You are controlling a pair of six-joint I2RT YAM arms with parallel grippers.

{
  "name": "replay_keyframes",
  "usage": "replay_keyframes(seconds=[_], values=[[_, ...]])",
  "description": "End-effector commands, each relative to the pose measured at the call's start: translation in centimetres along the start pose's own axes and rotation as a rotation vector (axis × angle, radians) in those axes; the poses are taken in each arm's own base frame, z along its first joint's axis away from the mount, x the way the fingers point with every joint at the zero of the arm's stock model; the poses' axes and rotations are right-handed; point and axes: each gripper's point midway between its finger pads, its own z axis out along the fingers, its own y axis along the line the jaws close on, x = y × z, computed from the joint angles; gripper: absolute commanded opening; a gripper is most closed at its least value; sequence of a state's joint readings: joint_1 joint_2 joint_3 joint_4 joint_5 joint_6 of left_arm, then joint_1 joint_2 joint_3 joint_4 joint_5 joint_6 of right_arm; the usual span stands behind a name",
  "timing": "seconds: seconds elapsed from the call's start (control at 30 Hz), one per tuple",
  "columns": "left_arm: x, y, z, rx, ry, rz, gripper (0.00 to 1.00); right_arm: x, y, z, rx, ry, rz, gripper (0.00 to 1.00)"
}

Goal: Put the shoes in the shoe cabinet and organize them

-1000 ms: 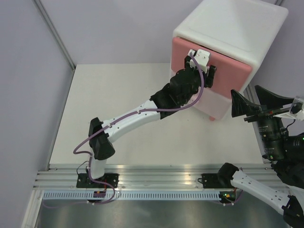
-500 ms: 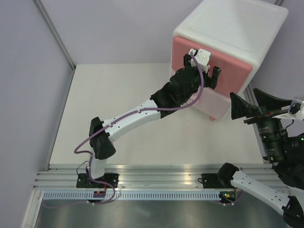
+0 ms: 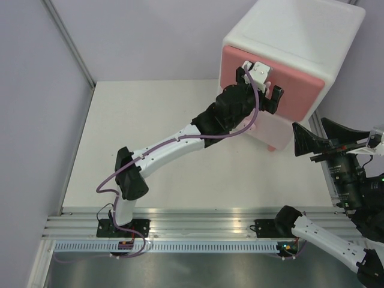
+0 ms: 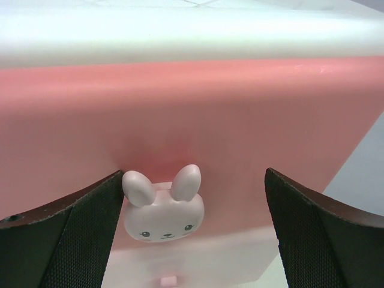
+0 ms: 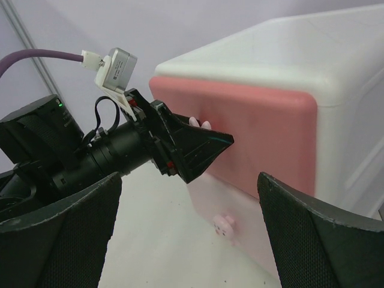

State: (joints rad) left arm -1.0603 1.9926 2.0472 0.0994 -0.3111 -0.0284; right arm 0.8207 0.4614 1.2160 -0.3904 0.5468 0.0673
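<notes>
The shoe cabinet (image 3: 300, 30), white with a pink upper drawer front (image 4: 198, 114), stands at the table's far right. My left gripper (image 3: 259, 84) is right up against that drawer front, open. Its fingers straddle the white bunny knob (image 4: 163, 210), and the left finger (image 4: 72, 234) touches the knob's ear. My right gripper (image 3: 309, 123) hangs open and empty just right of the cabinet's lower front corner, facing the left gripper (image 5: 192, 147). The paler lower drawer (image 5: 264, 228) carries a small pink knob (image 5: 223, 225). Both drawers look closed. The shoes are out of view.
My left arm (image 3: 174, 144) stretches diagonally across the white tabletop (image 3: 150, 108) to the cabinet. A lilac wall (image 3: 36, 120) borders the left side. A metal rail (image 3: 198, 216) runs along the near edge. The cabinet's pink foot (image 3: 271, 147) rests on the table.
My left gripper's jaws have spread wide around the bunny knob. The cabinet and left gripper stand slightly farther right. The right gripper has barely shifted.
</notes>
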Motion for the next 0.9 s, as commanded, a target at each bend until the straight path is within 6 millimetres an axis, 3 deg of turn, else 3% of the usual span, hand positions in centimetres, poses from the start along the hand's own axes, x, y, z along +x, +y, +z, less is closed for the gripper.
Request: replay_keyframes(seconds=[0.0,0.13,0.23,0.27,0.3,0.33,0.37,0.43,0.47,0.53,0.6,0.63,0.7,0.73,0.8,0.87], values=[[-1.5,0.8,-0.6,0.025,-0.017,-0.026,1.00,-0.7,-0.7,-0.8,0.017,-0.006,0.021,0.98],[-5.3,2.7,-5.1,-0.018,-0.034,-0.058,1.00,-1.2,-1.1,-1.1,0.031,-0.014,0.010,0.98],[-5.1,4.2,-8.0,-0.061,0.039,-0.041,1.00,-1.4,-1.4,-1.4,0.031,-0.016,-0.005,0.98],[-7.0,5.0,-10.2,-0.073,0.034,-0.043,1.00,-1.7,-1.6,-1.6,0.038,-0.019,-0.002,0.98],[-5.9,5.5,-11.3,-0.083,0.067,-0.037,1.00,-1.5,-2.0,-1.8,0.055,-0.007,-0.010,0.98],[-6.4,6.3,-12.7,-0.109,0.069,-0.045,1.00,-1.5,-2.2,-2.0,0.061,-0.002,-0.021,0.98],[-8.6,7.1,-15.1,-0.120,0.040,-0.065,1.00,-1.8,-2.5,-2.2,0.070,-0.004,-0.022,0.98],[-7.1,8.6,-18.1,-0.169,0.102,-0.070,1.00,-1.6,-3.1,-2.7,0.089,0.019,-0.042,0.98],[-9.2,9.6,-20.9,-0.182,0.062,-0.093,1.00,-1.8,-3.5,-2.9,0.103,0.018,-0.043,0.98],[-6.8,11.3,-23.8,-0.245,0.128,-0.092,1.00,-1.5,-4.1,-3.6,0.110,0.037,-0.066,0.98],[-7.8,12.9,-27.8,-0.280,0.103,-0.123,1.00,-1.0,-4.5,-4.0,0.115,0.048,-0.088,0.98],[-5.9,13.9,-29.5,-0.323,0.150,-0.112,1.00,-1.0,-5.0,-4.5,0.123,0.037,-0.086,0.98],[-4.8,15.2,-31.9,-0.363,0.170,-0.116,1.00,0.2,-5.5,-4.8,0.139,0.049,-0.097,0.98],[-3.8,16.3,-34.3,-0.399,0.183,-0.116,1.00,0.3,-5.8,-5.3,0.139,0.039,-0.091,0.98],[-1.6,17.6,-36.4,-0.448,0.212,-0.109,1.00,1.6,-6.2,-5.6,0.151,0.056,-0.094,0.98],[-1.0,19.0,-39.2,-0.503,0.200,-0.143,1.00,2.5,-6.7,-6.2,0.159,0.058,-0.083,0.98]])
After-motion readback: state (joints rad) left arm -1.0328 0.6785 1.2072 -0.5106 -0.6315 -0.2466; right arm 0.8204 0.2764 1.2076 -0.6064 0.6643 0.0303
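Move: The upper drawer's rabbit knob sits between the left hand's open fingers, about 2 cm ahead, 1 cm to the right and 1 cm lower. The lower drawer's knob is some 16 cm beneath it, with no offset ahead or sideways. The shoe cabinet's middle lies roughly 16 cm ahead of the left hand, 9 cm to its right and 8 cm lower. From the right hand the upper knob is around 20 cm ahead, 5 cm left and 7 cm below. Leftward and back in one quick sweep, the left hand comes free of the upper drawer's knob, fingers staying wide open, and travels about 37 cm left and 15 cm back over the empty table. It dips slightly, arches some 6 cm up and sinks again, turning counter-clockwise and tipping down. The open right hand also draws off right, down and back. ##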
